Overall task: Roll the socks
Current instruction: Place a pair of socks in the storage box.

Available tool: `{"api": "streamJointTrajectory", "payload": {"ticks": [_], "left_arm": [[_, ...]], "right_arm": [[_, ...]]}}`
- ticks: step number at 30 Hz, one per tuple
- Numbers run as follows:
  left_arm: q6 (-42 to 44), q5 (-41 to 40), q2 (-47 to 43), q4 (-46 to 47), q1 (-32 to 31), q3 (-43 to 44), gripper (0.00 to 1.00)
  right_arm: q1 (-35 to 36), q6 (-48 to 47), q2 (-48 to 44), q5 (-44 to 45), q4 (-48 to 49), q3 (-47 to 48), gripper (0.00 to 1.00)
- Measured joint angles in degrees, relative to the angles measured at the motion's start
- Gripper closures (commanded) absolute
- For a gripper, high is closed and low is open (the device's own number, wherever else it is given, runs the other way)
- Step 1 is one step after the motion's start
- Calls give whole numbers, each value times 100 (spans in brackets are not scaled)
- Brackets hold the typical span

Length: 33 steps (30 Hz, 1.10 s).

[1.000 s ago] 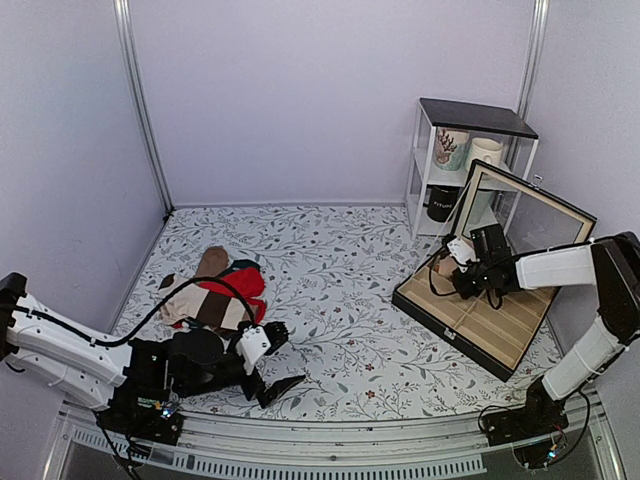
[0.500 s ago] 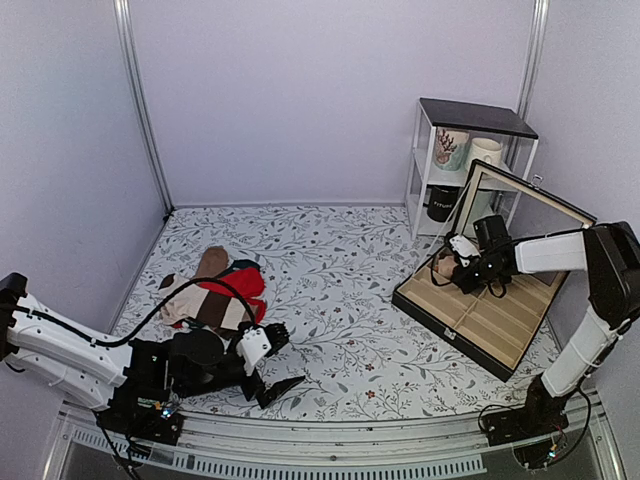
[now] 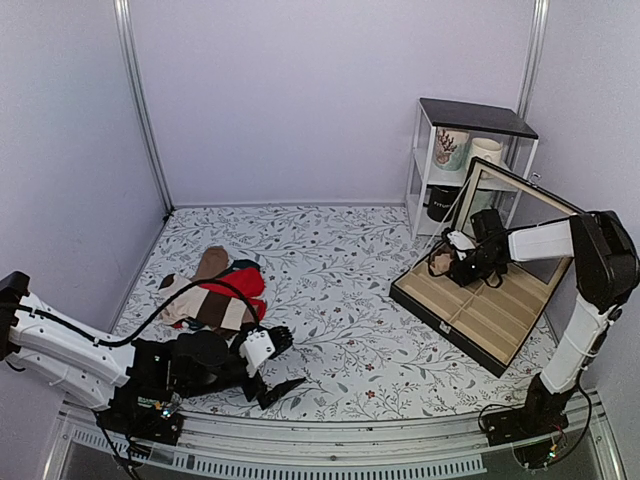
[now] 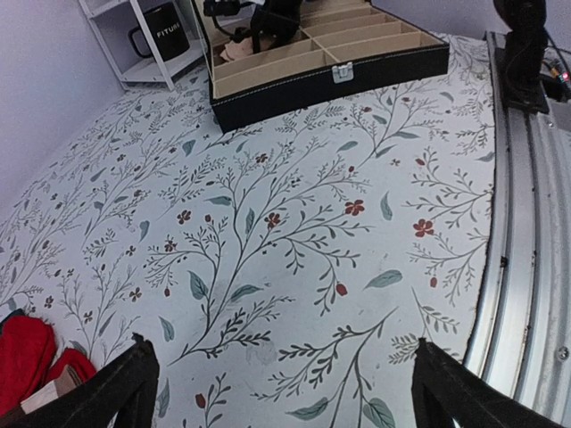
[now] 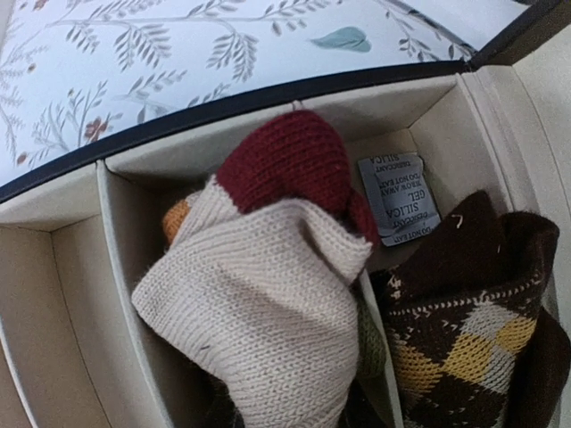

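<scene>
The socks (image 5: 268, 294) are a tan-beige bundle with a dark maroon end. It stands in a compartment at the far-left corner of the black divided box (image 5: 62, 196). In the right wrist view the bundle rises toward the camera and hides the fingers. From above, my right gripper (image 3: 452, 262) is down at that box corner, shut on the socks (image 3: 441, 262). My left gripper (image 3: 282, 362) lies low by the table's front edge. In its own view the left gripper (image 4: 290, 392) is wide open over bare floral cloth, with nothing between the fingers.
A brown argyle sock (image 5: 473, 303) fills the neighbouring compartment, and a silica gel packet (image 5: 399, 196) lies behind the bundle. The box (image 3: 440, 325) has its lid up. A pile of other socks (image 3: 215, 295) lies at left. A small shelf (image 3: 470, 150) with mugs stands at the back right.
My right gripper has carried the socks toward the box's far-left corner and lower into a compartment. The box has shifted slightly. The left arm has not moved.
</scene>
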Motion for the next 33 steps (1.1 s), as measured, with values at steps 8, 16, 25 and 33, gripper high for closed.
{"api": "streamJointTrajectory", "payload": {"ticks": [8, 16, 25, 33], "left_arm": [[46, -20, -4, -37, 0, 26, 0], [61, -22, -4, -61, 0, 98, 0], [61, -90, -4, -168, 0, 103, 1], [61, -133, -7, -210, 0, 105, 0]], "right_arm": [[-11, 168, 337, 96, -420, 487, 73], [-9, 413, 555, 179, -988, 802, 58], [-9, 542, 398, 166, -911, 713, 49], [-52, 782, 192, 74, -1316, 750, 43]]}}
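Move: The rolled socks are already between the right fingers, with their compartment almost directly below: its middle is about 1 cm lower, 1 cm left and level fore-and-aft. The argyle socks sit some 4 cm ahead and 3 cm right, the silica packet about 6 cm ahead and 2 cm left, and the empty slot roughly 4 cm back and 4 cm left. From the left hand that compartment is about 27 cm ahead and 45 cm right, 9 cm lower. The rolled socks are let go in their compartment, the right fingers opening from nearly shut to about half open. The right hand eases 1 cm forward, sinks about 1 cm into the box, then backs off and rises some 1.5 cm, tipping the fingers more steeply down and turning clockwise, each by under 10 degrees, with the fingertips still either side of the roll. ##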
